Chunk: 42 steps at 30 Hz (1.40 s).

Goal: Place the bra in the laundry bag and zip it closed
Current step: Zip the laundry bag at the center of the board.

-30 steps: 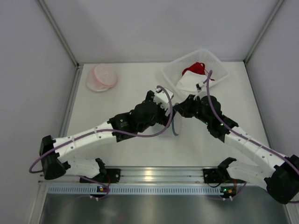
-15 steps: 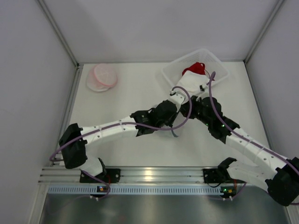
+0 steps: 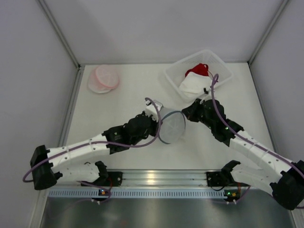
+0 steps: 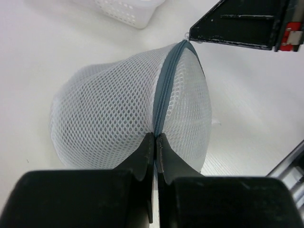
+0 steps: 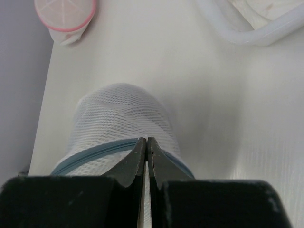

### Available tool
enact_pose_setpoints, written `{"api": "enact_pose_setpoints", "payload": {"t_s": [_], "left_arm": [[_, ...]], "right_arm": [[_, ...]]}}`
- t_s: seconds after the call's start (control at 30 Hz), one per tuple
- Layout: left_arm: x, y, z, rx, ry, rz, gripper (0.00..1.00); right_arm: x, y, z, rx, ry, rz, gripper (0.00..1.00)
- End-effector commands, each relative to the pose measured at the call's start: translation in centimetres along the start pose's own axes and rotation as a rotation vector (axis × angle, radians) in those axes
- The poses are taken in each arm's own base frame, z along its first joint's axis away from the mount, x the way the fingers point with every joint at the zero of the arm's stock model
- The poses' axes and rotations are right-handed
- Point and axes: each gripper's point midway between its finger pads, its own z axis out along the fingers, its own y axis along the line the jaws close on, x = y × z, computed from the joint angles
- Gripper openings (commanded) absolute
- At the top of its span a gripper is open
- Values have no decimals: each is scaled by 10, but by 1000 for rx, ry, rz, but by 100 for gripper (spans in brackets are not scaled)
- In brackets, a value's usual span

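The laundry bag [image 3: 172,127] is a white mesh drum with a grey-blue zipper, held up between both arms at the table's middle. My left gripper [image 4: 156,136] is shut on the bag's zipper seam [image 4: 164,90], at the bag's left edge [image 3: 160,122] from above. My right gripper [image 5: 146,140] is shut on the zipper rim at the bag's opposite side [image 3: 185,117]; its dark finger [image 4: 237,23] shows at the seam's far end. A red garment [image 3: 197,70] and white cloth [image 3: 194,84] lie in the basket; I cannot tell which is the bra.
The clear plastic basket [image 3: 223,66] stands at the back right, just beyond the right wrist. A pink-rimmed round mesh disc [image 3: 104,78] lies at the back left. Grey walls close in the table on three sides.
The left arm swung out toward the basket, then drew back left. Its gripper went from open to shut on the bag's seam, and the bag turned from edge-on to a full round face.
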Motion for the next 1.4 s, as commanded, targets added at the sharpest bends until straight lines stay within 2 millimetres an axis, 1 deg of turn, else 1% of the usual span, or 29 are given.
{"api": "enact_pose_setpoints", "payload": {"t_s": [0.0,0.03,0.17,0.27,0.3,0.37,0.4,0.43,0.47,0.5,0.53,0.57,0.6,0.63,0.67,0.7,0.77,0.8,0.83,0.87,0.9,0.93,0.97,1.0,1.03,1.1,1.17,1.23,1.37], "left_arm": [[-21,0,-21,49,-124,-58,0],[-9,3,-21,44,-106,-48,0],[9,2,-21,71,-69,-27,0],[17,3,-19,70,-45,-36,0],[19,2,-18,70,-40,-40,1],[21,0,-16,72,-28,-34,7],[16,-1,-16,74,-32,-32,25],[14,-1,-16,74,-28,-22,35],[17,2,-15,51,-3,0,43],[5,3,-16,39,-23,2,53],[2,5,-13,18,-19,17,60],[-1,8,-13,-5,-16,39,64],[-16,13,-14,-44,-29,48,68],[-23,13,-14,-53,-32,61,79],[-26,13,-11,-62,-26,95,81],[-44,9,-13,-53,-55,97,87],[-55,6,-8,-61,-64,115,95],[-74,2,-9,-57,-95,116,96],[-80,1,-7,-61,-98,121,96],[-79,-1,1,-71,-81,129,97],[-96,-4,1,-79,-106,116,97],[-90,-3,10,-107,-73,131,97],[-93,-3,13,-116,-68,136,97],[-99,-5,15,-120,-77,135,97],[-93,-6,24,-128,-56,150,97],[-89,-11,30,-110,-39,164,97],[-77,-17,41,-86,-4,178,97],[-68,-17,48,-90,20,189,97],[-63,-22,51,-70,34,179,96]], "right_arm": [[-23,-2,5,28,-87,-16,0],[-19,-4,6,27,-79,-17,0],[-17,-4,9,12,-85,-20,0],[-21,3,12,1,-69,-61,0],[-19,6,13,-12,-49,-86,0],[-23,12,13,-33,-54,-95,0],[-24,15,13,-49,-53,-100,0],[-26,19,13,-62,-58,-101,0],[-27,21,13,-69,-59,-106,0],[-29,24,11,-80,-64,-106,0],[-30,25,10,-84,-66,-105,0],[-31,27,9,-89,-68,-107,0],[-32,27,8,-90,-74,-107,0],[-32,28,7,-89,-78,-106,0],[-31,27,6,-87,-80,-107,0],[-31,27,5,-82,-82,-110,0],[-35,29,1,-71,-102,-110,0],[-36,28,-2,-64,-108,-114,0],[-36,30,-4,-67,-110,-115,0],[-36,29,-5,-60,-112,-115,0],[-36,29,-6,-58,-119,-110,0],[-36,29,-6,-54,-121,-107,0],[-35,28,-6,-52,-121,-107,0],[-34,27,-6,-46,-116,-107,0],[-32,25,-6,-31,-103,-109,0],[-34,27,-7,-33,-99,-103,0],[-33,29,-9,-43,-97,-91,0],[-35,28,-12,-43,-107,-85,0],[-36,23,-15,-15,-123,-59,0]]}}
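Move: The left fingers are already shut on the zip. The stretch they go for next lies close by the right fingertips, about 4 cm ahead and 8 cm to the right, at roughly the same height. The mesh laundry bag hangs between the hands, its middle some 5 cm to the left hand's right, 2 cm ahead and 7 cm below. The white bin is about 22 cm ahead, 18 cm right and 12 cm below. From the right hand, that zip stretch is about 3 cm left and 1 cm back. Back and to the left by about 2 cm each, the left hand draws on the pinched zip, rising briefly and then sinking, before its fingers spread wide and let go. It then swings some 7 cm forward and as far to the right, arching up over the zip and back down towards the right fingertips, still open and tilting its left side up. The right hand keeps its pinch on the zip, dipping about 2 cm and rising again. ##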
